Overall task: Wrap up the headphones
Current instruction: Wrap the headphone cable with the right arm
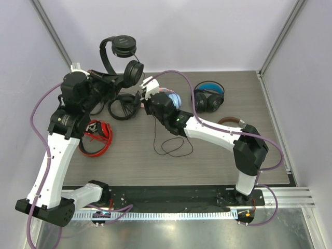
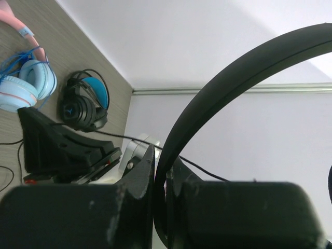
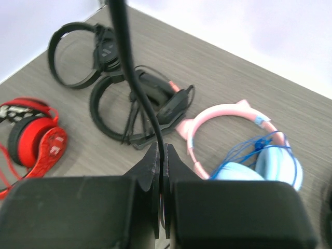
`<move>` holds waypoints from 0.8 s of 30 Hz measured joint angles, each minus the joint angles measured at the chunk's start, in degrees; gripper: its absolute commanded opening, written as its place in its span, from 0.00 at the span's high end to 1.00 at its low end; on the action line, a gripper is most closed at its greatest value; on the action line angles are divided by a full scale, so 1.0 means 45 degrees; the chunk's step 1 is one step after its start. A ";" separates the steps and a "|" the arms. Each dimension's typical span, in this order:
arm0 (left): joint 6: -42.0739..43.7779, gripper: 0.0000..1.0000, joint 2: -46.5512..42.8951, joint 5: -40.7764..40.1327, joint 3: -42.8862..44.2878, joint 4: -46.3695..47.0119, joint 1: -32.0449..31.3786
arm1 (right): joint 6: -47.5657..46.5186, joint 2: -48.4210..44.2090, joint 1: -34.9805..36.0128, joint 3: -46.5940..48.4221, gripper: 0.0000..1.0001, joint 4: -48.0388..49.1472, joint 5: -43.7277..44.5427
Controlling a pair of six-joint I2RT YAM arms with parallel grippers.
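Observation:
The slim black headphones [image 1: 124,54] hang in the air at the back left, both round earcups showing in the top view. My left gripper [image 1: 111,79] is shut on their thin headband [image 2: 233,67], which arcs up out of the jaws [image 2: 163,155] in the left wrist view. My right gripper [image 1: 145,98] [image 3: 162,150] is shut on the thin black cable [image 3: 127,62], just right of the headphones. From there the cable [image 1: 155,137] drops to the table and ends in a loose loop.
On the table lie a pink-and-blue pair [image 1: 174,99] [image 3: 249,140], a bulky black pair with blue lining [image 1: 208,97] [image 2: 85,101], a red pair [image 1: 96,137] [image 3: 33,140], other black headphones [image 1: 122,106] [image 3: 119,104] and a brown headband [image 1: 231,120]. White walls enclose the sides.

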 measured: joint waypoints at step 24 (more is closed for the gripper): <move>0.2832 1.00 0.0117 -0.4857 0.0228 -0.0869 -0.0005 | -0.0083 -0.1477 0.3133 -0.1297 0.99 -0.1350 -0.0287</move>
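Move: The right hand holds the cable. The headphones it is wrapped round hang some 21 cm above it, about 5 cm to its left and 1 cm nearer the base. The black headset on the table lies about 8 cm ahead and 12 cm left, the pink-blue headphones roughly 9 cm ahead and 8 cm right, both 24 cm below. From the left hand gripping the band, the headphones' middle is 4 cm ahead, 5 cm right and 2 cm up. Right hand draws the pinched cable back about 13 cm, below the headphones; left swings the held headphones leftward. ##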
